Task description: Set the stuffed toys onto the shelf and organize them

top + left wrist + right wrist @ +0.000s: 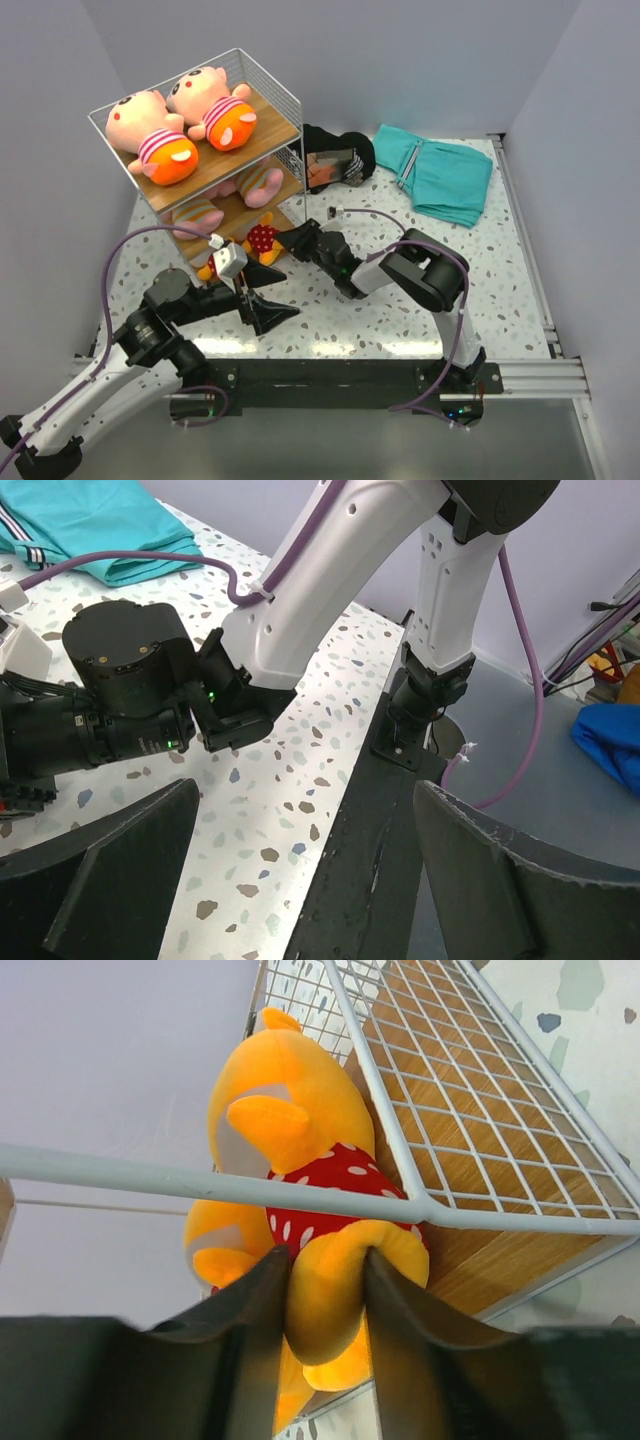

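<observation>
The shelf (275,108) of white wire and wooden boards stands at the back left. Two pink-headed stuffed toys (150,135) (215,105) in striped tops and orange shorts lie on its top board. More striped toys (250,185) lie on the middle board. My right gripper (292,241) is opening around a limb of an orange-yellow toy in a red polka-dot outfit (300,1180) at the bottom tier's front edge; the toy also shows in the top view (262,238). My left gripper (268,296) is open and empty over the table, near its front edge.
A folded teal cloth (440,170) lies at the back right, and a black bundle (335,155) sits beside the shelf. The shelf's wire side (480,1090) crosses just above my right fingers. The black front rail (370,850) runs under my left gripper.
</observation>
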`<state>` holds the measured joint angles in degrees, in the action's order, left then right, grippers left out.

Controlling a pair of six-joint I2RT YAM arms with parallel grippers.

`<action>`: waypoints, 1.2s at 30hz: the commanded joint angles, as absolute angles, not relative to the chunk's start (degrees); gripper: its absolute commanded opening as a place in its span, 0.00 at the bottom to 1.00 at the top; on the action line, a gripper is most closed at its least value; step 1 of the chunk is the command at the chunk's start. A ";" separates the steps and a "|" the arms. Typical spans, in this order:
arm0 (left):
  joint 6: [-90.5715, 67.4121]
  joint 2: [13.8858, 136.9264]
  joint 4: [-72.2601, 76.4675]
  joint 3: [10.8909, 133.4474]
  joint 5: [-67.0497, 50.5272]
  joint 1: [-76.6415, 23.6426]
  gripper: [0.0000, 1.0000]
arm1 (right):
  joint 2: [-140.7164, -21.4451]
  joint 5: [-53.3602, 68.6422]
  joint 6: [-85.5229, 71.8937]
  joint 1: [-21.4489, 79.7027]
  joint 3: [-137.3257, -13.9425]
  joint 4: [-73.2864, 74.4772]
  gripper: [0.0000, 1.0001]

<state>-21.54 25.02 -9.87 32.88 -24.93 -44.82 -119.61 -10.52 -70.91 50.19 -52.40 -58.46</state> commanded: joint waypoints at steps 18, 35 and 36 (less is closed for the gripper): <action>-22.06 25.14 -8.00 32.69 -22.50 -45.17 0.95 | -99.16 -7.91 -67.16 48.25 -45.10 -36.49 0.99; -21.27 29.00 -8.79 34.80 -15.38 -45.18 0.95 | -62.86 -18.73 -38.33 48.16 -57.05 28.75 0.99; -21.36 29.26 -8.18 35.07 -15.38 -45.09 0.94 | -58.75 -16.72 -37.97 48.25 -56.17 27.96 0.99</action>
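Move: Just ahead of the right hand's loosened fingers, inside the low shelf, lies the red-dotted toy; its middle is about 4 cm ahead and 6 cm to the left, roughly at hand height. The other dotted toy lies about 18 cm left and 2 cm back, while the shelf's front right post stands some 6 cm right, about level. From the left hand, the first toy is some 25 cm ahead, 8 cm left and 18 cm lower. Spreading its already parting fingers to full width around the toy's foot, the right hand comes free, then draws out of the shelf about 17 cm to the right, some 12 cm up and 8 cm back, rolling its left side down about 40 degrees so the fingers tip towards the table. Late on, the still-open left hand eases about 2.5 cm forward, turning slightly counter-clockwise. ##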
